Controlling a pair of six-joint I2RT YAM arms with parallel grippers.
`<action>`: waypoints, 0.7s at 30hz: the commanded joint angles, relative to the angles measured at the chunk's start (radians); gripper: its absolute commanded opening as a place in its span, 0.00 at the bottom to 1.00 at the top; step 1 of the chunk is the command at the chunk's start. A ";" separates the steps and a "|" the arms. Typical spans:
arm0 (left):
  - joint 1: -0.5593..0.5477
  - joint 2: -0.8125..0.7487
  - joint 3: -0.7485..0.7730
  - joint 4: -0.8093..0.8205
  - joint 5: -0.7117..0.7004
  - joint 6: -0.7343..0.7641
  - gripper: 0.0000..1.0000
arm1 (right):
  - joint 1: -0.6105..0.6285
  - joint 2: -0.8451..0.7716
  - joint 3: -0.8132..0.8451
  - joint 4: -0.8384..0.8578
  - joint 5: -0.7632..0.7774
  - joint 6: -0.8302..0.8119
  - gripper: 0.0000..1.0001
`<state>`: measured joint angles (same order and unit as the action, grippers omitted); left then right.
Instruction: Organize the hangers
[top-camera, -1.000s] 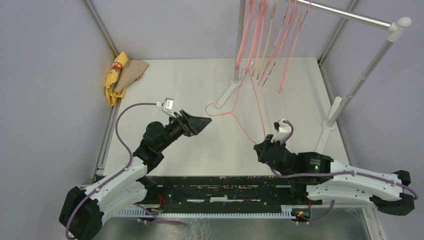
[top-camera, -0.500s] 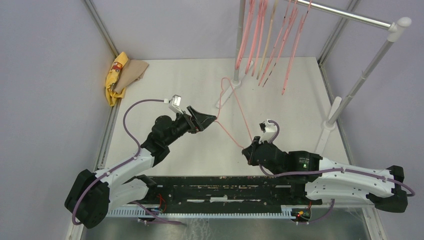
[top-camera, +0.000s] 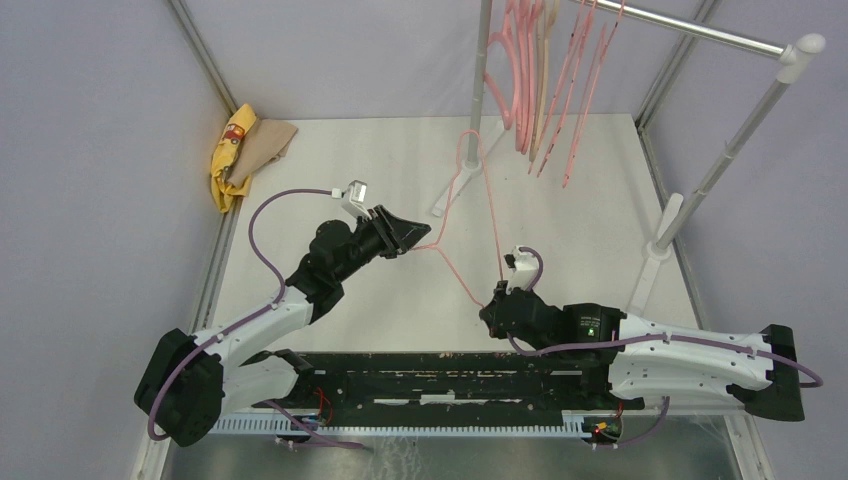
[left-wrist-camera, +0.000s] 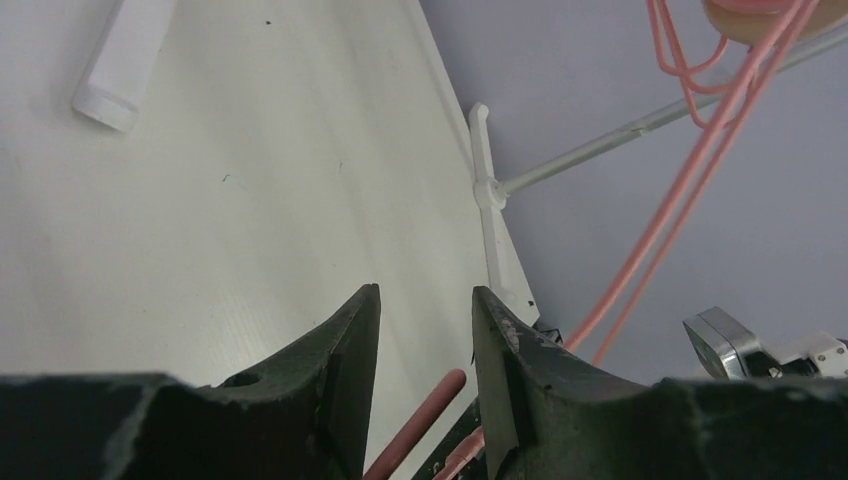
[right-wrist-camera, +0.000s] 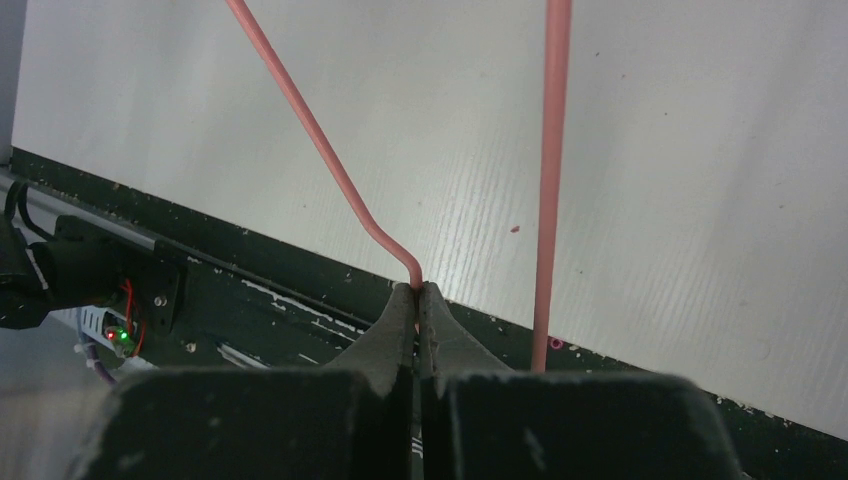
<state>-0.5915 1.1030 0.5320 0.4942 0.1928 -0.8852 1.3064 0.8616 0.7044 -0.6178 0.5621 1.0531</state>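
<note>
A thin pink wire hanger stands tilted above the table, its hook pointing left. My right gripper is shut on its wire, pinched at a bend right at the fingertips. My left gripper is at the hanger's hook. Its jaws stand partly apart, and a length of pink wire runs between them with a gap on both sides. Several more pink hangers and a beige one hang from the rail.
The white-and-silver rack has one foot mid-table and a second post and foot at the right edge. Yellow and tan cloths lie in the back left corner. A black strip runs along the near edge.
The right arm has pulled the hanger left and lowered it a little. The left gripper has moved right to the hanger's hook and its jaws have narrowed. The hung hangers have swung.
</note>
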 joint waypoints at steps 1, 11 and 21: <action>-0.005 -0.047 0.002 -0.044 -0.089 0.028 0.03 | -0.001 0.019 0.018 0.042 0.044 0.003 0.01; -0.005 -0.060 0.115 -0.465 -0.318 0.071 0.03 | 0.001 0.164 0.195 -0.124 0.093 -0.084 0.42; -0.005 0.051 0.322 -0.754 -0.398 0.074 0.03 | 0.119 0.390 0.367 -0.146 0.236 -0.160 0.77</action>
<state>-0.5961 1.1217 0.6998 -0.1379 -0.1528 -0.8558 1.3701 1.1511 0.9600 -0.7429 0.6815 0.9352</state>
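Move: The left fingers still hold the last hanger's hook, with its neck about 3 cm to their right. The near corner lies some 14 cm back, 14 cm right and 7 cm lower than that hand. The near end of the rack foot is on the table about 11 cm ahead, 4 cm right and 19 cm below it. The right fingers are shut on the wire at the near corner; from them the neck is roughly 14 cm ahead, 11 cm left and 6 cm up. Keeping its hold on the hook, the left hand carries the hanger about 7 cm down and 6 cm to the left, away from the rack, tipping its fingers downward and swinging them counter-clockwise with its left side rising. The right hand sinks a little with the near corner, then opens to about three quarters and lets go, rising some 2 cm and drifting nearly 3 cm left as its left side rolls down about 15 degrees. ##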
